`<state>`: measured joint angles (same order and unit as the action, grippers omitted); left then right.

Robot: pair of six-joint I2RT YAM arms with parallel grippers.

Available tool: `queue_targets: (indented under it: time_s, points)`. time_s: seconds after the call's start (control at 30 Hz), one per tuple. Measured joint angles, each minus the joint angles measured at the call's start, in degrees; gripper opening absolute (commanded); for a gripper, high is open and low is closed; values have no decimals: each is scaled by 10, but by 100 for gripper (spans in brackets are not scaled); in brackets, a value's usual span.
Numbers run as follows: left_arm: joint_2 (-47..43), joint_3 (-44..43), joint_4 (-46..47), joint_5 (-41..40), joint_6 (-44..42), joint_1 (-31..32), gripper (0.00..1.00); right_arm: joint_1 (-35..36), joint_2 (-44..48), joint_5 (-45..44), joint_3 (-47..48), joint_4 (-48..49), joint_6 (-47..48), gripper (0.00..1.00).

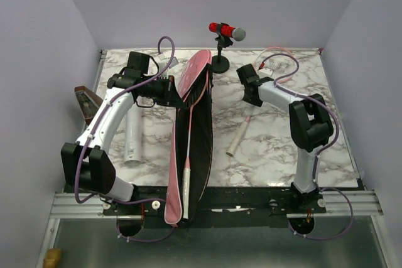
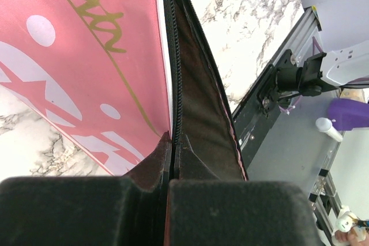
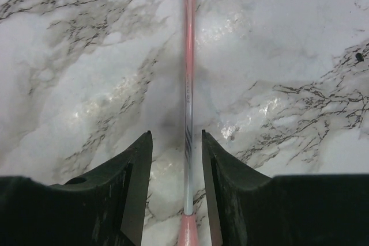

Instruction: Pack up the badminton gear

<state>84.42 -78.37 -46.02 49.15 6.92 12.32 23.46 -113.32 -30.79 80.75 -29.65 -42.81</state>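
The long pink bag lies down the middle of the table, unzipped, its black inside showing. My left gripper is shut on the bag's zipper edge near the far end. One racket lies inside the bag, its white handle toward the near end. The second racket lies on the table right of the bag, its white handle toward me. My right gripper is open and low over the table, its jaws on either side of this racket's thin pink shaft without touching it. The white tube lies left of the bag.
A red microphone on a black stand is at the back, just right of the bag's far tip. A brown wedge-shaped box sits beyond the table's left edge. The marble table ends at a metal rail at the near side.
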Motion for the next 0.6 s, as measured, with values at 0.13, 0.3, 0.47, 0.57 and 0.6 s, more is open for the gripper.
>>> queue_targets:
  time_s: [0.13,0.3,0.47,0.57,0.6]
  points:
    - [-4,0,0,0,0,0,0,-12,-27,-9,9,-5,9,46]
    - [-5,0,0,0,0,0,0,-25,-48,-15,23,-8,19,34]
    - [-5,0,0,0,0,0,0,-27,-50,-15,21,-1,26,2]
    - [-5,0,0,0,0,0,0,-27,-42,-19,4,17,28,0]
    - [-5,0,0,0,0,0,0,-27,-35,-19,-7,26,27,0]
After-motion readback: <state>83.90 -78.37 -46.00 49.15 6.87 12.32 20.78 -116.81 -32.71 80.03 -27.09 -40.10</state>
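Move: Just beneath the open right fingers, the bare stretch of the racket's shaft lies about 1 cm ahead, 2 cm to the right and 3 cm below. The racket's handle is some 17 cm back and 6 cm left of that hand, its head about 23 cm ahead and 12 cm right, and the microphone stand 25 cm ahead and 17 cm left. From the left hand, the shaft lies roughly 17 cm ahead, 33 cm right and 22 cm below. Sinking about 2.5 cm while shifting nearly 3 cm to the right, the right hand brings its half-open fingers down around the racket's shaft, just headward of the handle's cone. The hand then all but stops and closes the fingers fully, pinching the thin shaft close to the table. ##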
